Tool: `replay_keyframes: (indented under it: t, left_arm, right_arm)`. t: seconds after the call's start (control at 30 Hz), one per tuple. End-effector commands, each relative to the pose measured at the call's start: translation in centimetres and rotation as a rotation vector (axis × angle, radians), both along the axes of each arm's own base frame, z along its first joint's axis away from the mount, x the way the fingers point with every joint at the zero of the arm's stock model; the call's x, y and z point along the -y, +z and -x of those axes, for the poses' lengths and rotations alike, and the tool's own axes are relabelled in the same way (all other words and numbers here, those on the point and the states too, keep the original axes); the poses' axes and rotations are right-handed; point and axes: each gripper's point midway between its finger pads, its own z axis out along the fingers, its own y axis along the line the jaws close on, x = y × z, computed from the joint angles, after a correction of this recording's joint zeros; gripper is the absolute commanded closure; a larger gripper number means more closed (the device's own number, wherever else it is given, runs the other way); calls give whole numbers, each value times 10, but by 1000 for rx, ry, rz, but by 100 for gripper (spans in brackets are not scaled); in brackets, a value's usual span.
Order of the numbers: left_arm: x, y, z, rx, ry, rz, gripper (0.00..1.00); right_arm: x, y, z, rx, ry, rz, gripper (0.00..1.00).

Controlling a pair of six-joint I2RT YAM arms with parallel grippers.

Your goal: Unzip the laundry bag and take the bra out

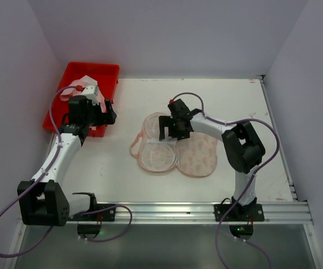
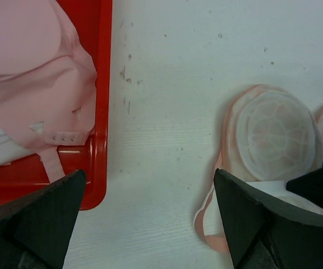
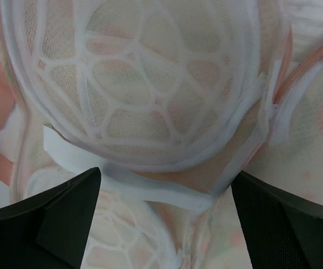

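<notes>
The laundry bag [image 1: 197, 156] lies in the middle of the table, its printed cream half to the right and two white mesh domes [image 1: 157, 156] to the left. My right gripper [image 1: 169, 132] hovers open just over the far dome [image 3: 150, 73], with the white trim and pink edge between its fingers [image 3: 43, 218]. The bra [image 1: 85, 84], pale pink, rests in the red tray [image 1: 108, 70] at the far left. My left gripper [image 1: 108, 112] is open and empty over bare table beside the tray's right rim [image 2: 101, 140]; the bra [image 2: 32, 84] shows at its left, the bag [image 2: 273, 134] at its right.
A pink strap loop [image 2: 209, 224] of the bag trails toward the left gripper. White walls close in the table on three sides. An aluminium rail [image 1: 172, 212] with both arm bases runs along the near edge. Purple cables [image 1: 52, 112] arc off each arm.
</notes>
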Motion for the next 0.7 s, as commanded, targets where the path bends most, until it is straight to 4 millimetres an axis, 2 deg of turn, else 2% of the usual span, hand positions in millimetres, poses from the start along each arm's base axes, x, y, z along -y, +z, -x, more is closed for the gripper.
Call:
replay_keyframes:
  t: [0.0,0.13,0.27,0.3,0.37,0.4,0.47,0.5,0.53,0.57,0.6,0.67]
  left_arm:
    - [-9,17,-9,114,26,-46,0]
    - [-15,14,-9,104,51,-67,0]
    - [-18,13,-7,98,68,-74,0]
    - [-18,13,-7,96,69,-75,0]
    - [-19,12,-6,96,75,-80,0]
    - [-20,13,-5,98,78,-81,0]
    - [-21,13,-4,99,83,-84,0]
    - [-22,13,-4,100,85,-87,0]
    - [-22,13,-4,100,87,-88,0]
    - [-22,13,-4,101,86,-86,0]
    - [-22,14,-4,102,86,-85,0]
    - [-22,14,-4,100,85,-87,0]
  right_arm:
    - [-42,-8,33,-49,272,-47,1]
    - [-74,8,59,-20,459,-89,1]
    - [-81,28,67,24,503,-80,1]
    - [-71,27,61,40,449,-44,1]
    - [-55,39,50,95,364,0,1]
    - [-34,40,35,122,257,53,1]
    - [-2,40,32,124,145,85,1]
    - [23,38,23,105,20,85,1]
    - [46,24,31,65,-39,113,1]
    - [60,30,31,71,-95,101,1]
    - [86,18,36,32,-182,119,2]
    - [105,16,41,23,-244,131,4]
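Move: The opened laundry bag lies right under the right hand, its middle some 2 cm back, 2 cm to the right and 2 cm below. Its white band sits about 3 cm left and 1 cm back, the floral flap about 10 cm right and 3 cm back, and the strap loop some 13 cm left and 2 cm back. From the left hand the bag's middle is around 27 cm to the right, 4 cm back and 17 cm below. Leftwards and back towards its base, the right hand sweeps low, about 8 cm left and 7 cm back, turning some 25 degrees counter-clockwise, open fingertips dragging the laundry bag along. It then reverses, rising a little, whips some 15 cm right and slightly forward with the wrist turning back clockwise, and comes above the floral flap with fingers still wide open. ##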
